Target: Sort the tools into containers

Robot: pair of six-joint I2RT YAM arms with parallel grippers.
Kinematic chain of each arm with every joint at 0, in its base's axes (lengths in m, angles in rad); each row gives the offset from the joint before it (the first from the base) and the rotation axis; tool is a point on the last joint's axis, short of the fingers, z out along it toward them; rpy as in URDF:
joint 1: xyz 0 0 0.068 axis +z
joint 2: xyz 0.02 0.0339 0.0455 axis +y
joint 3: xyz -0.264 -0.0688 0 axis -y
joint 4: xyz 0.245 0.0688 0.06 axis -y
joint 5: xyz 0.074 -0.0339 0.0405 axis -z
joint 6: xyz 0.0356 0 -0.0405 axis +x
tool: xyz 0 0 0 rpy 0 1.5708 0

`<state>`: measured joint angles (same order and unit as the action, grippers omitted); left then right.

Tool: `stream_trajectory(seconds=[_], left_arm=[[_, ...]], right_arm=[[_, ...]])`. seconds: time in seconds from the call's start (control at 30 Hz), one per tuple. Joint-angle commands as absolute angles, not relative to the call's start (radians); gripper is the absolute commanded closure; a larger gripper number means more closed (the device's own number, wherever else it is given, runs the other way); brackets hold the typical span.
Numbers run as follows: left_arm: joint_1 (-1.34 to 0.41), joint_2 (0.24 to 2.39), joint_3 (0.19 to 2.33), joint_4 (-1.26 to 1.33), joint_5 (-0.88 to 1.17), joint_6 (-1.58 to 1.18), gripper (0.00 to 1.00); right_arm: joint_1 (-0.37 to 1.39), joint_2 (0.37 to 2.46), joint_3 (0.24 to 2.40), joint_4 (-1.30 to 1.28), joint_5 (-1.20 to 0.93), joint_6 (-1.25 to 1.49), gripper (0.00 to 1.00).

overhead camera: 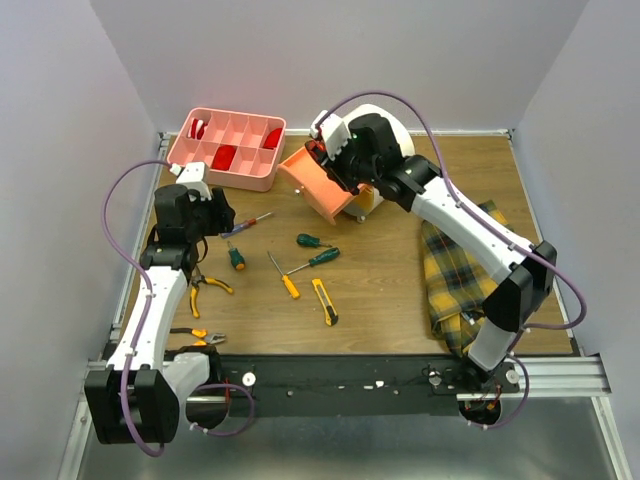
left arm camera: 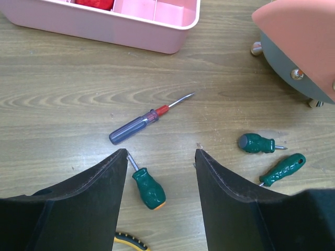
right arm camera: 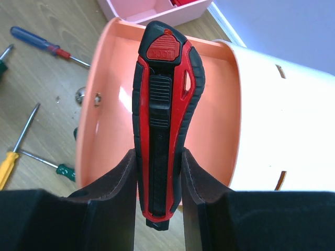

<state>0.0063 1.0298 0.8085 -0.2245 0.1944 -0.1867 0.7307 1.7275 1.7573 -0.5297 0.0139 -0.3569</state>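
Note:
My right gripper (right arm camera: 158, 154) is shut on a red and black utility knife (right arm camera: 167, 94), held over the pulled-out orange drawer (right arm camera: 217, 120) of the cream drawer unit (right arm camera: 282, 115). In the top view that gripper (overhead camera: 326, 163) hangs above the drawer (overhead camera: 318, 188). My left gripper (left arm camera: 162, 151) stands open and holds nothing, well above the table. A stubby green screwdriver (left arm camera: 149, 187) lies below its fingers, and a blue and red screwdriver (left arm camera: 137, 125) lies just beyond them. The pink tray (overhead camera: 245, 178) sits at the back left.
Two green screwdrivers (overhead camera: 310, 241) (overhead camera: 318, 259), a yellow screwdriver (overhead camera: 286, 279), a yellow utility knife (overhead camera: 325, 301) and two pairs of pliers (overhead camera: 207, 289) (overhead camera: 200, 337) lie on the table. A yellow plaid cloth (overhead camera: 458, 275) lies under the right arm.

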Motion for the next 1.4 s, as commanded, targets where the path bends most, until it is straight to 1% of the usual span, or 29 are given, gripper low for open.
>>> stream_trajectory(seconds=[0.0, 0.2, 0.43, 0.47, 0.5, 0.57, 0.6, 0.63, 0.67, 0.8, 0.93, 0.97, 1.07, 1.1, 1.2, 1.23, 1.3, 1.33, 1.37], left_arm=[[0.005, 1.002, 0.792, -0.212, 0.226, -0.193, 0.36], [0.028, 1.0, 0.793, -0.215, 0.233, -0.201, 0.36], [0.034, 1.014, 0.787, -0.206, 0.242, -0.216, 0.36], [0.034, 1.017, 0.785, -0.203, 0.242, -0.218, 0.36], [0.032, 1.02, 0.787, -0.199, 0.245, -0.221, 0.36], [0.032, 1.029, 0.787, -0.187, 0.25, -0.227, 0.36], [0.032, 1.032, 0.788, -0.184, 0.252, -0.229, 0.36], [0.034, 1.038, 0.79, -0.181, 0.252, -0.232, 0.36], [0.034, 1.042, 0.792, -0.173, 0.252, -0.233, 0.36], [0.032, 1.057, 0.796, -0.16, 0.253, -0.239, 0.36], [0.034, 1.075, 0.807, -0.147, 0.261, -0.25, 0.36], [0.034, 1.077, 0.811, -0.146, 0.261, -0.253, 0.36], [0.032, 1.086, 0.831, -0.147, 0.247, -0.258, 0.36], [0.034, 1.091, 0.842, -0.152, 0.238, -0.27, 0.36], [0.034, 1.097, 0.857, -0.172, 0.174, -0.296, 0.36], [0.034, 1.1, 0.861, -0.181, 0.151, -0.32, 0.36], [0.034, 1.101, 0.865, -0.212, 0.072, -0.348, 0.35], [0.034, 1.1, 0.865, -0.221, 0.049, -0.368, 0.35], [0.034, 1.1, 0.864, -0.236, 0.014, -0.374, 0.35]], right_arm=[[0.715, 1.782, 1.822, -0.563, 0.026, -0.331, 0.99], [0.713, 1.887, 1.888, -0.568, 0.018, -0.33, 0.99], [0.696, 1.962, 1.927, -0.554, 0.075, -0.342, 0.99], [0.695, 1.965, 1.924, -0.552, 0.09, -0.344, 0.97], [0.693, 1.965, 1.911, -0.548, 0.107, -0.342, 0.83], [0.69, 1.96, 1.898, -0.531, 0.147, -0.337, 0.7], [0.686, 1.959, 1.894, -0.529, 0.149, -0.341, 0.51], [0.684, 1.954, 1.89, -0.526, 0.152, -0.344, 0.45], [0.684, 1.948, 1.89, -0.526, 0.15, -0.345, 0.41], [0.686, 1.922, 1.919, -0.538, 0.112, -0.333, 0.32], [0.686, 1.865, 1.951, -0.571, 0.011, -0.296, 0.3], [0.686, 1.843, 1.93, -0.583, -0.077, -0.304, 0.3], [0.696, 1.726, 1.832, -0.569, -0.149, -0.31, 0.3], [0.71, 1.697, 1.73, -0.557, -0.14, -0.298, 0.3], [0.748, 1.53, 1.532, -0.483, -0.08, -0.227, 0.3], [0.765, 1.45, 1.397, -0.457, -0.068, -0.213, 0.3], [0.807, 1.385, 1.284, -0.419, -0.052, -0.18, 0.3], [0.855, 1.367, 1.217, -0.422, -0.052, -0.169, 0.3], [0.88, 1.352, 1.194, -0.436, -0.032, -0.132, 0.3]])
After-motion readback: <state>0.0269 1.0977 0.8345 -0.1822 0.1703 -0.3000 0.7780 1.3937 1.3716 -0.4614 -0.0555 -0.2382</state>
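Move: The right hand, holding the red utility knife, is above and just short of the open orange drawer, whose middle lies roughly 4 cm ahead and 10 cm below. The white drum body is about 6 cm ahead and 7 cm to the right. On the table 25 cm down, the stubby green screwdriver lies about 12 cm back and 2 cm left. For the left hand, the drawer is some 8 cm ahead and 19 cm right. The right hand lets go of the utility knife over the drawer: still gripping, it first sinks and reaches forward about 6 cm each, then the fingers open wide. Empty, it lifts some 5 cm and draws back quickly about 14 cm, drifting slightly right, out past the drawer's near edge. ##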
